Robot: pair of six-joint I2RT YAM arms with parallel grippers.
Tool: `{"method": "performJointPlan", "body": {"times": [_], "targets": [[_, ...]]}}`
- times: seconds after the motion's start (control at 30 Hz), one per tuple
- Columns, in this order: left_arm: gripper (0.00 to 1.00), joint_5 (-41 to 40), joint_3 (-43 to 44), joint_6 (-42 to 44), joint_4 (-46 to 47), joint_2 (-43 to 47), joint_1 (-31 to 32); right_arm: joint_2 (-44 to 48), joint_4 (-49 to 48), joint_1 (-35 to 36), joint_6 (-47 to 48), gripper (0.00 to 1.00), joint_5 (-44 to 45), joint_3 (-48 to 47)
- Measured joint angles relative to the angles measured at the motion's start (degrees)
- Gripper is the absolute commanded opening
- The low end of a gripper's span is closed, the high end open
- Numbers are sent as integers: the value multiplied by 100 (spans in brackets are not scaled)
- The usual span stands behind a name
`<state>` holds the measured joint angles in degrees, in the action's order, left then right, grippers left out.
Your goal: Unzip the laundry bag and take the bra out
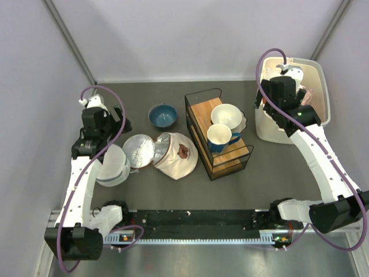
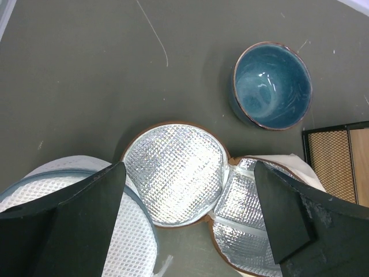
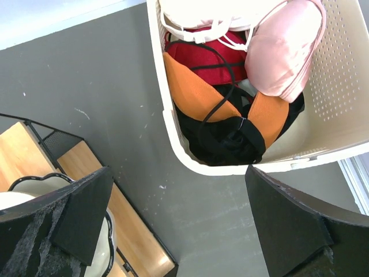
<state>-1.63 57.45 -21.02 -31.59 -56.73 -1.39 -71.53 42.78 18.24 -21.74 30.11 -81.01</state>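
The white mesh laundry bag point(image 1: 112, 164) lies at the left of the table, and its domed top and dark rim show in the left wrist view point(image 2: 34, 182). I cannot tell what is inside it. My left gripper point(image 1: 115, 128) hangs open and empty above it and the foil lid point(image 2: 173, 173); in its own view point(image 2: 187, 231) the jaws stand wide apart. A pale pink bra point(image 3: 285, 49) lies on other clothes in the beige basket point(image 3: 340, 86). My right gripper point(image 3: 173, 225) is open and empty above the basket's near left corner point(image 1: 265, 103).
A cream insulated pouch with a brown mark point(image 1: 179, 154) lies open, with its foil lid point(image 1: 138, 151) beside the mesh bag. A blue bowl point(image 1: 162, 115) stands behind it. A wire-and-wood rack point(image 1: 222, 151) holds bowls and a blue cup. The basket point(image 1: 320, 86) also holds orange, black, red and white garments.
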Motion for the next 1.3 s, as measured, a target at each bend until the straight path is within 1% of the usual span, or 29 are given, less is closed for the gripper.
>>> {"method": "performJointPlan", "body": {"times": [0.07, 0.2, 0.3, 0.33, 0.43, 0.53, 0.63, 0.73, 0.77, 0.87, 0.97, 1.03, 1.07, 1.1, 1.17, 1.3], "targets": [[99, -37, 0, 0, -4, 0, 0, 0, -17, 0, 2, 99, 0, 2], [93, -125, 0, 17, -61, 0, 0, 0, -46, 0, 2, 99, -22, 2], [92, -369, 0, 44, -227, -2, 101, 0, -81, 0, 4, 99, -63, 2], [92, -538, 0, 55, -291, -7, 214, 0, -101, 0, 4, 99, -81, 2], [93, -1152, 85, 81, -605, -111, 831, 2, -138, 0, 4, 99, -168, 4], [93, -1840, 306, -11, -1019, -474, 1467, 17, -221, 0, 2, 99, -350, 57], [93, -2430, 382, -262, -1386, -861, 1969, 26, -304, 2, -2, 99, -544, 129], [90, -2778, 387, -621, -1777, -1246, 2302, 33, -380, 2, -11, 99, -741, 195], [88, -2916, 409, -787, -1958, -1386, 2380, 33, -396, 2, -20, 99, -800, 201], [85, -3370, 461, -1346, -2481, -1744, 2498, 44, -450, 2, -35, 99, -981, 227], [78, -3781, 461, -1875, -2940, -1939, 2522, 44, -533, 2, -37, 99, -1132, 229], [61, -4037, 459, -2168, -3158, -1971, 2522, 44, -586, 2, -37, 99, -1204, 227], [50, -4166, 459, -2339, -3252, -1971, 2520, 44, -627, 2, -37, 99, -1244, 227], [27, -4269, 459, -2455, -3314, -1971, 2514, 44, -645, 2, -37, 99, -1266, 227], [0, -4437, 457, -2695, -3403, -1974, 2463, 44, -691, 2, -37, 99, -1322, 227], [0, -4642, 457, -2608, -3383, -1965, 2297, 48, -737, 2, -35, 99, -1390, 229]]}}
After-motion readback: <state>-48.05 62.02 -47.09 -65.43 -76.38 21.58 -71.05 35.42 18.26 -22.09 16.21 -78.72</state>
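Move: The mesh laundry bag lies behind and left of the left gripper, its middle about 10 cm back, 6 cm left and 18 cm below. The round silver flap is some 6 cm back and 4 cm to that gripper's right; the blue bowl is about 8 cm ahead and 14 cm right, both roughly 20 cm lower. From the right gripper, the bag is about 55 cm left, 13 cm back and 25 cm down. Bring the left gripper down and back about 9 and 7 cm to the laundry bag's zip, swinging slightly right first, then left, while tipping the fingers down and rolling and turning them to point left over the bag. Shut the wide-open fingers at the zip as the hand rises a touch. Let the open right gripper drift about 5 cm left, from the bin towards the rack, turning slightly counter-clockwise. ##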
